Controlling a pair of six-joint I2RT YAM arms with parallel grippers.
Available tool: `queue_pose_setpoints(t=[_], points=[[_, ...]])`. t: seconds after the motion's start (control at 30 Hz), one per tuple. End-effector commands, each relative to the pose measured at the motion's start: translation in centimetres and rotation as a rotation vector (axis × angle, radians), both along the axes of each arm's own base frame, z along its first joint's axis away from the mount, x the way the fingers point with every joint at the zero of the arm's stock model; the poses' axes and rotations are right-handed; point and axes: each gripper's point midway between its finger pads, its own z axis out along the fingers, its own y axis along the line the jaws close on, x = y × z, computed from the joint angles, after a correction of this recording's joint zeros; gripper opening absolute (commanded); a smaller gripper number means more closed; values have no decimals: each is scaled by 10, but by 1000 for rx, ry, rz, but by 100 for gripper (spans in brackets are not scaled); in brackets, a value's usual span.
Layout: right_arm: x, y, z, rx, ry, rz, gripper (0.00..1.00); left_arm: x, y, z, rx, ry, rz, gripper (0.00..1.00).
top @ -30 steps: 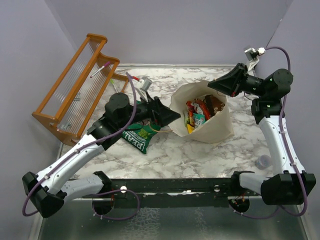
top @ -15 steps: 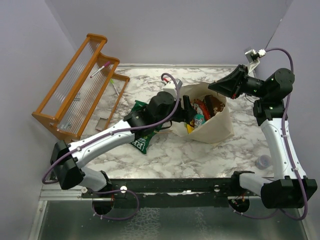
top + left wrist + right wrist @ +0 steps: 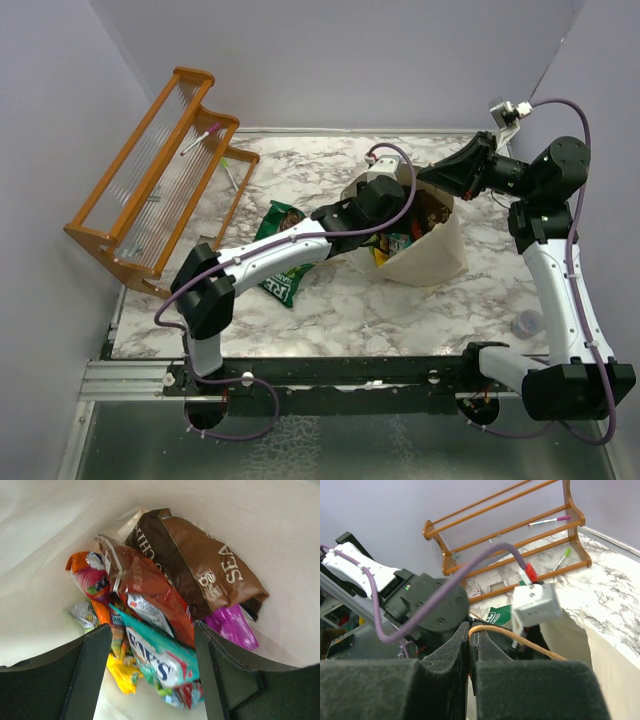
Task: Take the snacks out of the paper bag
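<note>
The beige paper bag (image 3: 425, 258) stands mid-table with its mouth up. My left gripper (image 3: 398, 222) reaches down into it, open. In the left wrist view that gripper (image 3: 152, 637) straddles a teal packet (image 3: 160, 657) without clamping it. Around the teal packet lie more snacks: a brown packet (image 3: 205, 572), a red-orange one (image 3: 150, 592), a magenta one (image 3: 232, 627) and a small yellow one (image 3: 122, 672). A green snack bag (image 3: 280, 268) lies on the table left of the paper bag. My right gripper (image 3: 470, 632) is shut on the bag's brown cord handle (image 3: 520, 639) and holds it up at the far rim (image 3: 432, 172).
An orange wooden rack (image 3: 150, 175) stands at the back left with a pink marker (image 3: 200, 138) on it. A small pale round thing (image 3: 525, 323) sits beside the right arm's base. Lilac walls close in the table on three sides.
My left arm has swung right, from over the green bag on the table into the paper bag's mouth, its jaws a little narrower. The right gripper has kept its hold on the handle.
</note>
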Motion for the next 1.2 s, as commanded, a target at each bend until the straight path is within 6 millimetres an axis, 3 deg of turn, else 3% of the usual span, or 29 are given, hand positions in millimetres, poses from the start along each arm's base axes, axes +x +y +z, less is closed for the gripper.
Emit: queue_pose_setpoints(t=[0.0, 0.13, 0.2, 0.33, 0.4, 0.73, 1.17], points=[[-12, 1, 16, -9, -77, -7, 1, 17, -6, -10, 85, -24, 43, 67], [-12, 0, 16, -11, -81, -16, 2, 21, -12, -19, 109, -25, 35, 51], [-11, 0, 14, -14, -80, -27, 2, 21, -13, -19, 116, -29, 22, 36], [-5, -4, 9, -28, -70, -76, 1, 16, -11, -2, 97, -49, -10, 8], [0, -7, 6, -40, -69, -127, 2, 10, -8, 18, 63, -70, -30, 0], [8, -26, -13, -79, -71, -334, 2, -34, 8, 124, -168, -197, -193, 0], [20, -40, -20, -108, -66, -456, 2, -75, 75, 239, -336, -470, -226, 0]])
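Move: Inside the bag, the red packet's middle lies about 5 cm ahead of the left hand, 3 cm to its right and 6 cm below. The teal packet is level with that hand fore and aft, 1 cm to its right and 5 cm below; the brown packet sits roughly 4 cm ahead, 10 cm to the right and 7 cm below. From the right hand, the red packet is some 6 cm ahead, 2 cm left and 22 cm below. Dipping about 3 cm deeper into the bag, slightly forward and right, the left hand shuts its open fingers on the red packet, pinching its edge. It then pulls the packet up some 22 cm, drawing back and left, while the fingers tip upward by roughly 20 degrees. The right hand keeps its pinch on the twine handle, easing about 4 cm right and a little down while turning clockwise. ##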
